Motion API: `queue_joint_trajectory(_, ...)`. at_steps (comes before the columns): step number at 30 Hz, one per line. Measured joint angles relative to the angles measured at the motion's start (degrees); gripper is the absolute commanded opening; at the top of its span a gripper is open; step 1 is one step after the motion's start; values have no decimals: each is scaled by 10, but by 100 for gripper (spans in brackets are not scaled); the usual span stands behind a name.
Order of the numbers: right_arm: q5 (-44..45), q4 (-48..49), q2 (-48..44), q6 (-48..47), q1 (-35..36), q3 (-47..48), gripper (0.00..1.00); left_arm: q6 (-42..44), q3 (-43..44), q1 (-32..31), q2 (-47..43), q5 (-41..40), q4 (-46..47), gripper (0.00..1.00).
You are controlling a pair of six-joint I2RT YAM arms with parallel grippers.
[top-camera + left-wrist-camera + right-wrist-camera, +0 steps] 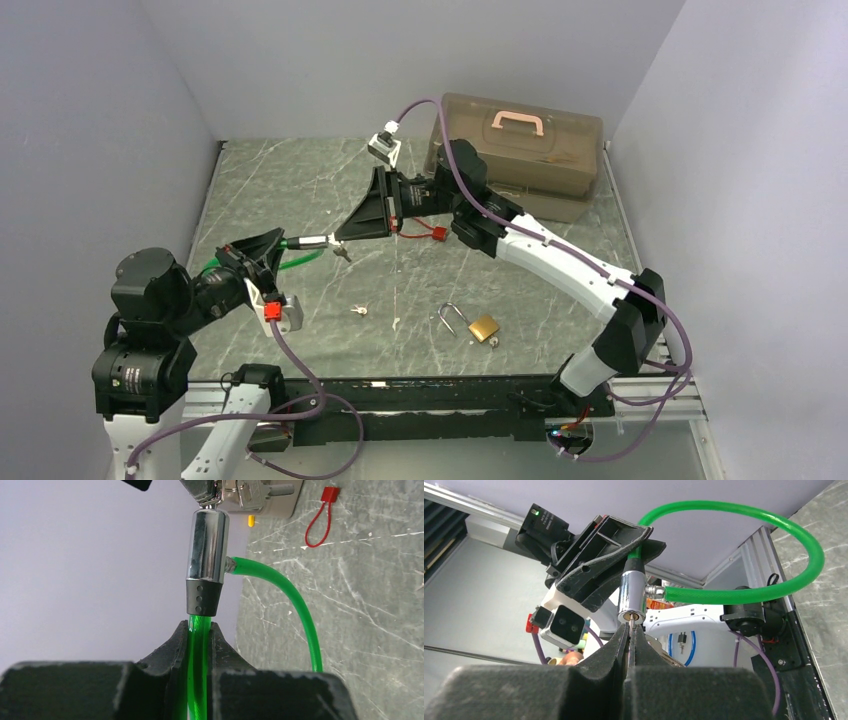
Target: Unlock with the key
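Note:
A chrome lock cylinder [313,240] with a black collar and a green cable [300,258] hangs above the table between both grippers. My left gripper [200,627] is shut on the green cable [200,650] just below the cylinder [207,545]. My right gripper [630,630] is shut on the key [631,623], whose blade tip sits in the keyhole at the end of the cylinder [631,592]. In the top view the right gripper [340,237] meets the cylinder from the right. The key's bow is hidden between the pads, and spare keys [250,492] dangle from it.
A brass padlock [483,328] with its shackle open lies front centre, a small key [358,310] to its left. A red seal loop [432,232] lies under the right arm. A brown tackle box [520,150] stands at the back right. Grey walls close in on three sides.

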Motion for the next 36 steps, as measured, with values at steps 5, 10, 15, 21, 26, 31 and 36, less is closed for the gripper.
queue_joint_trajectory(5, -1, 21, 1, 20, -3, 0, 42, 1, 6, -4, 4, 17, 12, 0)
queue_joint_trajectory(10, -4, 26, -3, 18, -19, 12, 77, -30, 37, -9, 33, 38, 10, 0)
queue_joint_trajectory(15, 3, -1, -37, -25, -74, 31, 100, -71, 65, -9, 54, 48, 7, 0)
queue_joint_trajectory(21, 31, -37, -130, -170, -111, 29, 100, -169, 117, -9, 88, 77, 2, 0)
queue_joint_trajectory(26, 41, -14, -211, -297, -102, -48, 100, -306, 155, -9, 122, 128, 18, 0)
queue_joint_trajectory(31, 54, -7, -223, -389, -75, -104, 100, -430, 159, -9, 140, 173, 55, 0)
queue_joint_trajectory(36, 59, -7, -216, -462, -10, -111, 99, -516, 159, -9, 144, 196, 107, 0)
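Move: Pinched at the right fingertips is the key in the end of the green cable lock; its metal barrel is about 6 cm to that hand's left at the same height, with the spare keys dangling roughly 2 cm below the fingers. From the left hand, which grips the cable, the barrel is some 4 cm to the right. On the table 40 cm below the right hand, loose keys lie 5 cm ahead and 2 left, the red lock 24 ahead and 15 right. Opening wide, the right fingers let go of the key; that hand then swings right and up about 10 cm, at first also forward, before coming back, sinking some 5 cm and edging left again, its fingers tilting up by about 50 degrees overall. The left hand keeps its pinch on the cable and carries the lock up and to the right while turning. ##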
